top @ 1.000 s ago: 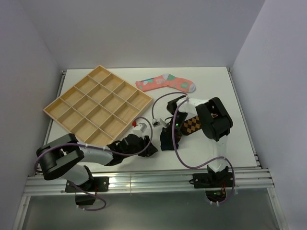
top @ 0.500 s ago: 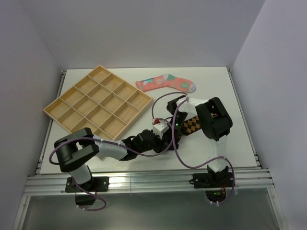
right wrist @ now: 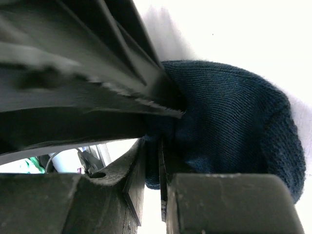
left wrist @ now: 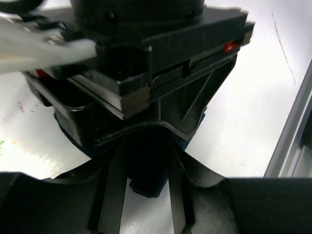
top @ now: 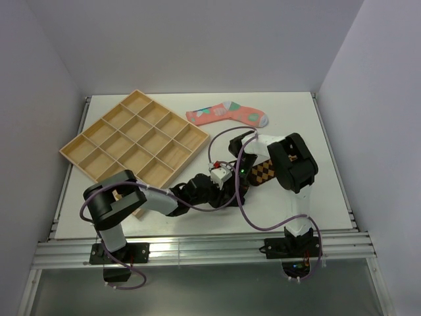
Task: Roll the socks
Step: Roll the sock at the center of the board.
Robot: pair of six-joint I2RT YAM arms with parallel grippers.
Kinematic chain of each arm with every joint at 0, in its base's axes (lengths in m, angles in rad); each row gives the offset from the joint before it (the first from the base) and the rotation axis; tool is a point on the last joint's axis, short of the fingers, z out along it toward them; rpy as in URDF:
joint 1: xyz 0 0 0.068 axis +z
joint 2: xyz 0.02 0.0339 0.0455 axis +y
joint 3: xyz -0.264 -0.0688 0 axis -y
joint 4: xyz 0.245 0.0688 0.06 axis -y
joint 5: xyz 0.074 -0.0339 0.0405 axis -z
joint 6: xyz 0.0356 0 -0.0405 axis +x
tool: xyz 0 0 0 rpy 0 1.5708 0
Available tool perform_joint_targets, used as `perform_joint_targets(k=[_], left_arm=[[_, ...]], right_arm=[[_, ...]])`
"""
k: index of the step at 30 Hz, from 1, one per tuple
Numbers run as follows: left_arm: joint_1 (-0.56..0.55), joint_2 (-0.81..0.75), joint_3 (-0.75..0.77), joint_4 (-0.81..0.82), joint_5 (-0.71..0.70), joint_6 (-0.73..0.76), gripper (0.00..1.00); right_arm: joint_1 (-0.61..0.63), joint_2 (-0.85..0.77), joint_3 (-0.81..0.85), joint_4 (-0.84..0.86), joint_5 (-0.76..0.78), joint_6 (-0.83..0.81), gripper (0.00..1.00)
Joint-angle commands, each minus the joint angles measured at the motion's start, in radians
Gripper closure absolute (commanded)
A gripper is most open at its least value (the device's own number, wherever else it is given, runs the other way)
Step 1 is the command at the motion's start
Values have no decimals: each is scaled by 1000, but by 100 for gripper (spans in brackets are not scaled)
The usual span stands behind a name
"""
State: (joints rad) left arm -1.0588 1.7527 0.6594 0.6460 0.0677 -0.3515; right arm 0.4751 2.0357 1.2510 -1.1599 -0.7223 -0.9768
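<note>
A dark navy sock [right wrist: 229,117] lies bunched on the white table, and my right gripper [right wrist: 152,168] is shut on a thin fold at its edge. My left gripper [left wrist: 146,161] stands open, its fingers [left wrist: 109,195] on either side of the same navy sock [left wrist: 146,184], with white table showing on each side of the sock's end. In the top view both grippers, the left gripper [top: 222,192] and the right gripper [top: 235,183], meet at mid-table and hide most of that sock. A brown-and-orange diamond sock [top: 263,172] lies just right of them. The pink sock [top: 227,114] lies flat at the back.
A wooden compartment tray [top: 135,145] fills the back left of the table, and its near corner is close to my left arm. An aluminium rail [left wrist: 292,141] runs along the near table edge. Purple cables loop around both arms.
My left arm has swung right from the near-left of the table until its gripper straddles the navy sock beside the right gripper. The right arm has stayed put.
</note>
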Motion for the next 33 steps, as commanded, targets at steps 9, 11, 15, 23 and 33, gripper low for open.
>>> perform_joint_targets(k=[9, 11, 15, 23, 33], left_arm=[[22, 56, 9, 89, 124, -41, 61], [33, 67, 3, 87, 135, -58, 64], [39, 85, -1, 81, 170, -93, 78], [26, 65, -15, -20, 104, -210, 100], [-9, 62, 71, -288, 3, -336, 100]], right_arm=[[-1, 24, -1, 83, 78, 3, 83], [-1, 23, -5, 94, 84, 16, 83], [-1, -5, -19, 132, 103, 52, 76], [-1, -97, -71, 221, 141, 159, 49], [-47, -284, -130, 308, 164, 254, 44]])
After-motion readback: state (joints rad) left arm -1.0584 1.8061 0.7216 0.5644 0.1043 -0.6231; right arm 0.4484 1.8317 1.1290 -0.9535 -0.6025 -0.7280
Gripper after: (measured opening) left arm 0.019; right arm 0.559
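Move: The dark blue sock lies bunched between the hands: its middle is some 3 cm to the right of the left hand's point, level with it and about 2 cm lower. From the right hand, already gripping it, the middle is about 1 cm back and 1 cm left. From the left hand, the checkered sock lies roughly 11 cm ahead and 16 cm right, the divided tray's middle 14 cm ahead and 34 cm left. The dark blue sock passes from one grip to the other: the left fingers, part-open at its edge, ease a centimetre or so down, back and right and shut on the cloth, tipping about 15 degrees. As they close, the right fingers open and let go, then the right hand draws forward some 2.5 cm with about 1 cm of lift and rightward drift, turning roughly 10 degrees clockwise. ##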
